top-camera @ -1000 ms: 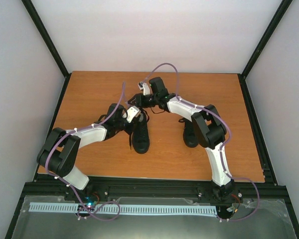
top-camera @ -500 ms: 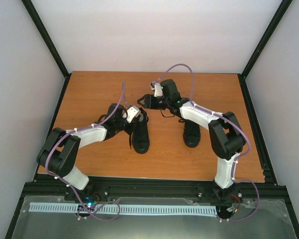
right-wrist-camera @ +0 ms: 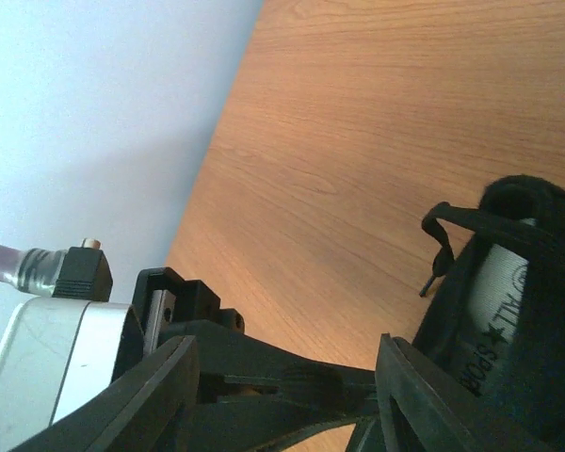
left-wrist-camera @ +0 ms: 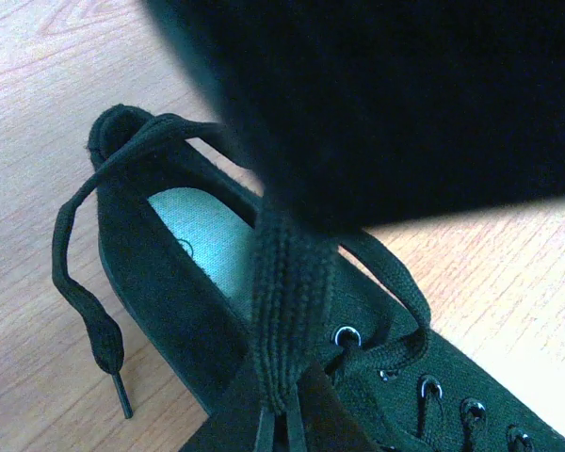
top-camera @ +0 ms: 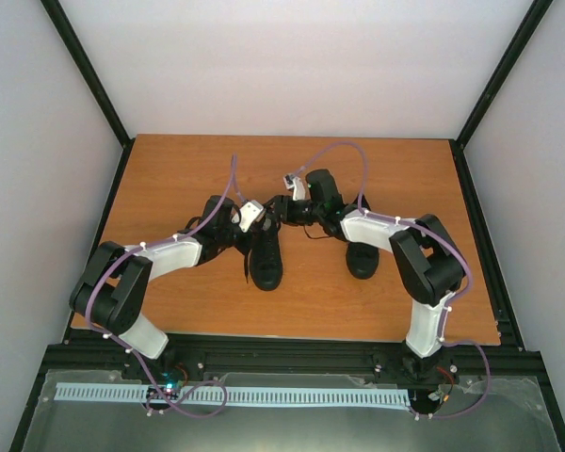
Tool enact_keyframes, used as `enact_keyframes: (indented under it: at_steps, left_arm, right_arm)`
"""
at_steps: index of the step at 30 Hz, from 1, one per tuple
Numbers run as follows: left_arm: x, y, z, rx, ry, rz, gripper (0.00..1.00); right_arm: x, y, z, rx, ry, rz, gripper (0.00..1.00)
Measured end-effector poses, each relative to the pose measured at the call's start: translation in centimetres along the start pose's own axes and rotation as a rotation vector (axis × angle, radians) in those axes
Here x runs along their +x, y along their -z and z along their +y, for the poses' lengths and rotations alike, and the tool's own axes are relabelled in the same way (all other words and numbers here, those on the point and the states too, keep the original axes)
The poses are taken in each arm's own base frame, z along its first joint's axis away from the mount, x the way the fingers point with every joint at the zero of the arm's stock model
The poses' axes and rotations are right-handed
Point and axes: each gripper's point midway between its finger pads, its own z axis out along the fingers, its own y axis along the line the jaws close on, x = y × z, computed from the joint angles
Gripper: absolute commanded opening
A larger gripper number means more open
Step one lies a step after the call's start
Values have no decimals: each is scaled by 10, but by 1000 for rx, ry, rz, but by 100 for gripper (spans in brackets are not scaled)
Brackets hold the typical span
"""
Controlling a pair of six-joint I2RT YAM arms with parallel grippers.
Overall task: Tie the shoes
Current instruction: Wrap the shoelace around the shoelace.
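Note:
Two black shoes stand on the table, the left shoe and the right shoe. My left gripper sits over the left shoe's opening, shut on a flat black lace that rises taut from the top eyelets. In the left wrist view the left gripper holds it at the bottom edge. The other lace end loops over the heel and lies loose on the wood. My right gripper is open right beside the left one. Its fingers straddle the left gripper's black tip; no lace shows between them.
The wooden table is fenced by a black frame and white walls. The left arm's white wrist camera is close to the right gripper. The left shoe's heel lies just to the right of the right fingers.
The right gripper opened wider, swung right away from the left shoe, then came back down next to the left gripper. The left arm held still with the lace.

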Motion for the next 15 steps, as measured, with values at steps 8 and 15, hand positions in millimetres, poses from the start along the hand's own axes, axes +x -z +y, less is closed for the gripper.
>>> enact_keyframes:
  at_steps: [8, 15]
  left_arm:
    - [-1, 0, 0, 0, 0, -1, 1]
    - [-1, 0, 0, 0, 0, 1, 1]
  right_arm:
    - [7, -8, -3, -21, -25, 23, 40]
    - [9, -9, -4, -26, -33, 33, 26]
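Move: The standing lace held in my left fingertips is right by my open right hand: about 1 cm back, 1 cm to the left and 2 cm below. From my left hand, that stretch is some 4 cm up, 2 cm ahead and 2 cm right. The shoe being tied has its middle about 9 cm back, 3 cm left and 11 cm below my right hand; the other shoe is roughly 22 cm right, 5 cm back and equally low. I ease my right hand about 1 cm down and a little left towards the lace standing out of my left fingertips, then close its half-open fingers around the lace to roughly a quarter open. My left hand stays put and keeps its pinch on the lace. ##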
